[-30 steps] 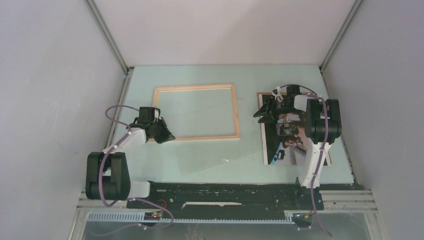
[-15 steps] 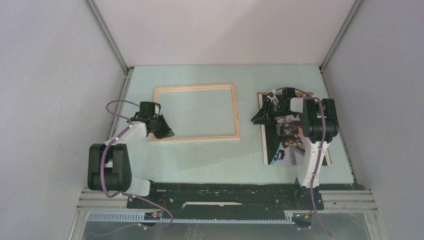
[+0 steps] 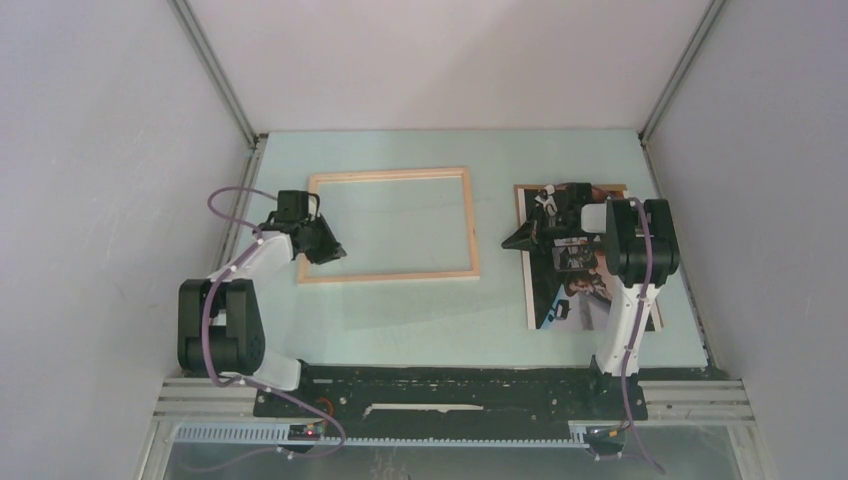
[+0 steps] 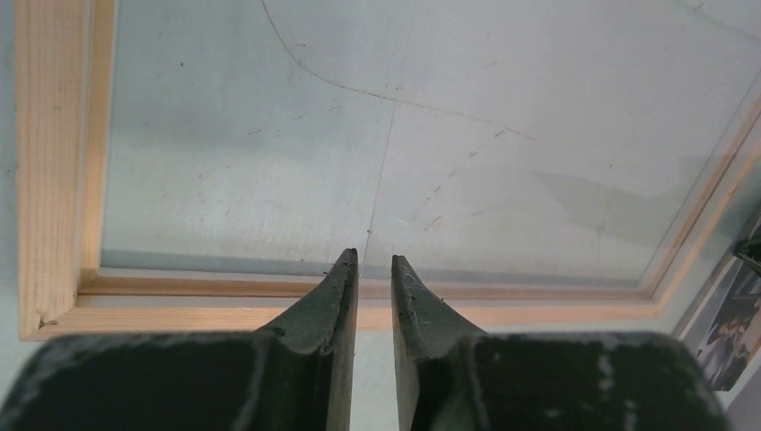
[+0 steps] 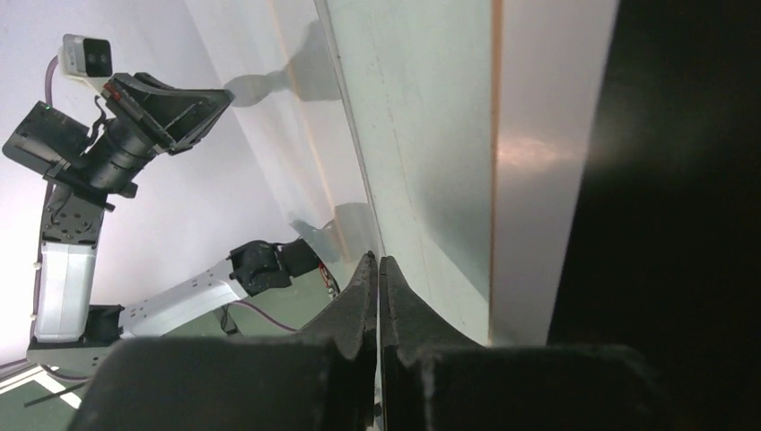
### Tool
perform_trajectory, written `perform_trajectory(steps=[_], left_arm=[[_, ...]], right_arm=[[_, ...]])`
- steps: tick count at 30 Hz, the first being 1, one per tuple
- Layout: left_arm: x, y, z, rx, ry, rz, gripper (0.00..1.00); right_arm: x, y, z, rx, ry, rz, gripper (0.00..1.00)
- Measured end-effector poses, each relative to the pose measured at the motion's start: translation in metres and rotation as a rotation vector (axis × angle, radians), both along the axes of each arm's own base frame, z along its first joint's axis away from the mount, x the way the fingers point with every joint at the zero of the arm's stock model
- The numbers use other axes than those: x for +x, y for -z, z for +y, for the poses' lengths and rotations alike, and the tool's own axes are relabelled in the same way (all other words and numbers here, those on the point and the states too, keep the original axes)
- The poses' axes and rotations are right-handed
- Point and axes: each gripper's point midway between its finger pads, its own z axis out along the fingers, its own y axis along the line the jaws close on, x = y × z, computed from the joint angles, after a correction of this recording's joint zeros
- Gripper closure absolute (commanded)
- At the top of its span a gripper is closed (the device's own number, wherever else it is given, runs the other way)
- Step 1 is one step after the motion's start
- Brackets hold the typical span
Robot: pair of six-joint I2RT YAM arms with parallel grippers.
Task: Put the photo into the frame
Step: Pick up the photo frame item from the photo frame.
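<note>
The frame lies flat on the pale green table, left of centre, pale wood face up. My left gripper hovers over its near-left corner. In the left wrist view the fingers stand a narrow gap apart above the frame's rail, with nothing between them. The photo lies on the right, dark image up, partly under my right arm. My right gripper is low at the photo's left edge, jaws shut. The photo's white border runs just beside those fingers.
Grey enclosure walls close in the table on the left, right and back. A black rail carrying both arm bases runs along the near edge. A strip of bare table separates frame and photo.
My left gripper moved a little farther up the frame's left side and its jaws parted slightly. My right gripper dropped to the photo's left edge and closed.
</note>
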Motion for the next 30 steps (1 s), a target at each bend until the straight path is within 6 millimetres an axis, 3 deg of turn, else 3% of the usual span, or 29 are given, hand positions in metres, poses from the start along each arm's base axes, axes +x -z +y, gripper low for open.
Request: perform_trajectory(steps=[3,9,18,21,24,27,30], left_arm=[[0.005,0.0,0.0,0.0,0.0,0.006,0.79],[0.023,-0.002,0.012,-0.01,-0.032,0.015,0.65],[0.038,-0.001,0.033,-0.042,-0.078,0.029,0.35],[0.034,0.0,0.039,-0.04,-0.098,0.043,0.26],[0.027,-0.011,0.045,-0.032,-0.12,0.004,0.28],[0.004,-0.022,0.042,-0.049,-0.144,-0.057,0.27],[-0.023,-0.015,0.029,-0.111,-0.167,-0.098,0.21]], right_arm=[[0.001,-0.005,0.003,0.015,0.006,-0.014,1.0],[0.013,-0.019,0.017,0.022,0.012,-0.076,1.0],[0.04,-0.035,0.028,0.047,0.069,-0.163,1.0],[0.047,-0.039,0.028,0.053,0.08,-0.193,1.0],[0.049,-0.041,0.028,0.052,0.081,-0.214,1.0],[0.051,-0.042,0.028,0.056,0.08,-0.235,1.0],[0.051,-0.042,0.028,0.058,0.079,-0.25,1.0]])
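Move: Between the two hands a clear cover sheet is spread: its middle lies roughly 16 cm to the left hand's right, level with it fore and aft and about 2 cm lower, with its left edge near those fingertips. The empty wooden frame's middle is some 8 cm ahead, 9 cm right and 5 cm below that hand. From the right hand, shut on the sheet's right edge, that frame lies about 5 cm ahead and 23 cm left, the photo about 15 cm right and 1 cm back, both some 4 cm lower. Lifting the sheet's right edge in its still-shut fingers, the right hand goes about 5 cm forward, 4 cm up and 3 cm left, away from the photo and towards the wooden frame, its wrist rolling some 15 degrees, then stops. The left fingers spread from nearly shut to wide as that hand swings forward and left over the frame's near left corner, then draws sharply back, finishing slightly back and left of its start. ##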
